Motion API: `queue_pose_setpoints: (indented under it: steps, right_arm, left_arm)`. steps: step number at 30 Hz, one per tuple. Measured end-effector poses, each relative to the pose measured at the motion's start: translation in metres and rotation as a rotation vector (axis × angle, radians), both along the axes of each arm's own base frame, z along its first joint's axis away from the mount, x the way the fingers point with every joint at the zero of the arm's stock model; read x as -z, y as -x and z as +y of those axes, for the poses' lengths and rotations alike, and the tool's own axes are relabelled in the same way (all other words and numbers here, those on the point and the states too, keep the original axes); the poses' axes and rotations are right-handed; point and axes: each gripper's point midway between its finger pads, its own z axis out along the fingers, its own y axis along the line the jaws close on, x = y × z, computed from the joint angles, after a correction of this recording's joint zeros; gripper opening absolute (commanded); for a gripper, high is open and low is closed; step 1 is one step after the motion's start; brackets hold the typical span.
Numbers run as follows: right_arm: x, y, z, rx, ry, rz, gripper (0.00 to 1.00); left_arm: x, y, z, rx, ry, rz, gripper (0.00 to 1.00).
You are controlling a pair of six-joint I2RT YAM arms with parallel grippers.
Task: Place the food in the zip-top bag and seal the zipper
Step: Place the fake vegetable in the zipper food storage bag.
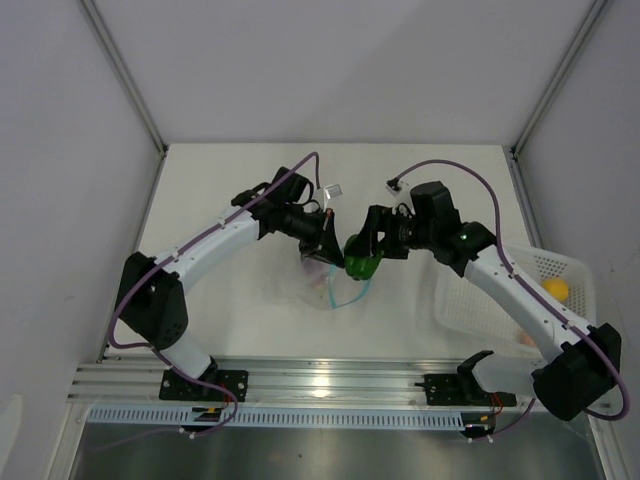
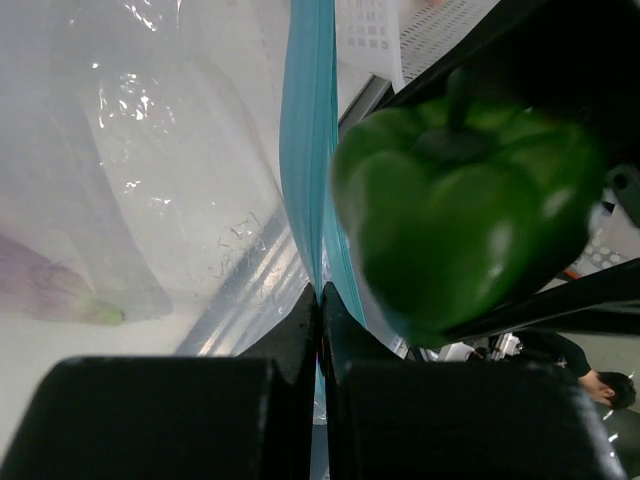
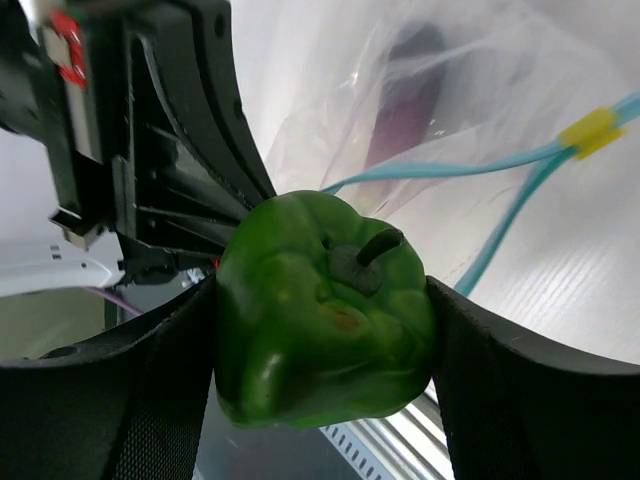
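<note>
My right gripper [image 1: 364,260] [image 3: 325,330] is shut on a glossy green toy pepper [image 1: 361,266] [image 3: 320,320], one piece of the food, gripped on both sides by the fingers. It hangs right beside the mouth of the clear zip-top bag [image 1: 325,285] [image 2: 180,150]. My left gripper [image 1: 322,246] [image 2: 320,298] is shut on the bag's light-blue zipper [image 2: 306,150] [image 3: 450,170] and holds that edge up. Inside the bag lies a purple food piece [image 2: 50,285] [image 3: 405,100]. In the left wrist view the pepper [image 2: 460,210] fills the right side.
A white perforated basket [image 1: 500,300] stands at the right, with a yellow-orange piece [image 1: 556,290] and a pinkish piece [image 1: 527,340] in it. A yellow slider [image 3: 590,130] sits on the zipper. Grey walls close in the white table [image 1: 240,180] on three sides.
</note>
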Motion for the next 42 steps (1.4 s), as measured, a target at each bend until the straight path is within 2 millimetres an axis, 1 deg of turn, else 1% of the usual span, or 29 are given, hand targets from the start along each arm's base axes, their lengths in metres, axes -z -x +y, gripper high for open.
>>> queue_pose_setpoints:
  steps: [5,6,8,9,10,13,14,15,17,18,21,23,24,26,30,33,35,37,42]
  right_arm:
    - [0.017,0.016,0.011,-0.042,0.022,0.026,0.18]
    - [0.018,0.015,0.011,-0.035,0.024,0.023,0.29]
    - [0.021,0.014,0.012,-0.018,0.032,0.022,0.39]
    - [0.022,0.014,0.013,-0.01,0.037,0.019,0.53]
    - [0.023,0.013,0.013,-0.001,0.041,0.02,0.57]
    - [0.025,0.011,0.012,0.026,0.052,0.02,0.64]
    - [0.026,0.01,0.012,0.032,0.055,0.02,0.68]
    - [0.026,0.01,0.012,0.036,0.058,0.021,0.74]
    - [0.027,0.009,0.011,0.046,0.06,0.023,0.78]
    - [0.027,0.008,0.011,0.05,0.059,0.024,0.82]
    - [0.028,0.007,0.011,0.061,0.06,0.023,0.83]
    - [0.032,0.008,0.01,0.064,0.068,0.029,0.8]
    - [0.033,0.008,0.01,0.067,0.071,0.03,0.76]
    - [0.034,0.007,0.009,0.073,0.073,0.025,0.76]
    - [0.044,0.011,0.004,0.089,0.086,0.034,0.82]
    - [0.053,0.014,0.002,0.086,0.101,0.051,0.84]
    - [0.053,0.014,0.002,0.087,0.105,0.051,0.89]
    - [0.053,0.014,0.002,0.092,0.107,0.051,0.98]
    - [0.052,0.012,-0.004,0.114,0.14,0.045,0.99]
  left_arm:
    - [-0.003,0.001,-0.002,-0.008,0.01,0.021,0.01]
    - [-0.003,0.0,-0.002,-0.013,0.01,0.028,0.01]
    - [-0.001,-0.003,-0.001,-0.028,0.005,0.042,0.01]
    - [0.0,-0.004,0.0,-0.034,0.003,0.048,0.01]
    - [0.0,-0.004,0.0,-0.039,0.001,0.052,0.01]
    - [0.003,-0.006,-0.001,-0.054,0.0,0.062,0.01]
    - [0.003,-0.007,-0.001,-0.058,0.003,0.064,0.01]
    - [0.004,-0.007,-0.002,-0.062,0.005,0.067,0.01]
    - [0.004,-0.008,-0.002,-0.07,0.008,0.069,0.01]
    - [0.004,-0.009,-0.002,-0.072,0.01,0.069,0.01]
    - [0.001,-0.01,-0.004,-0.071,0.026,0.07,0.01]
    - [-0.002,-0.012,-0.006,-0.071,0.041,0.067,0.01]
    - [-0.002,-0.013,-0.006,-0.076,0.046,0.066,0.01]
    - [-0.003,-0.016,-0.005,-0.086,0.058,0.073,0.0]
    - [-0.012,-0.02,-0.007,-0.094,0.129,0.117,0.01]
    - [-0.024,-0.019,-0.011,-0.078,0.198,0.138,0.0]
    - [-0.03,-0.018,-0.013,-0.066,0.24,0.155,0.01]
    - [-0.035,-0.018,-0.014,-0.063,0.272,0.17,0.01]
    - [-0.042,-0.021,-0.015,-0.064,0.322,0.187,0.01]
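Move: The right hand holds the green pepper; the bag mouth it goes for lies about 7 cm below, roughly 4 cm back and 3 cm left. The eggplant already in the bag is some 11 cm left, 1 cm back and 18 cm below. From the left hand, still pinching the blue zipper edge, the mouth's middle lies about 3 cm right, 4 cm back and 4 cm down. Right hand sinks about 5 cm into the bag mouth, releasing the pepper; left, still pinching the zipper edge, rises. ##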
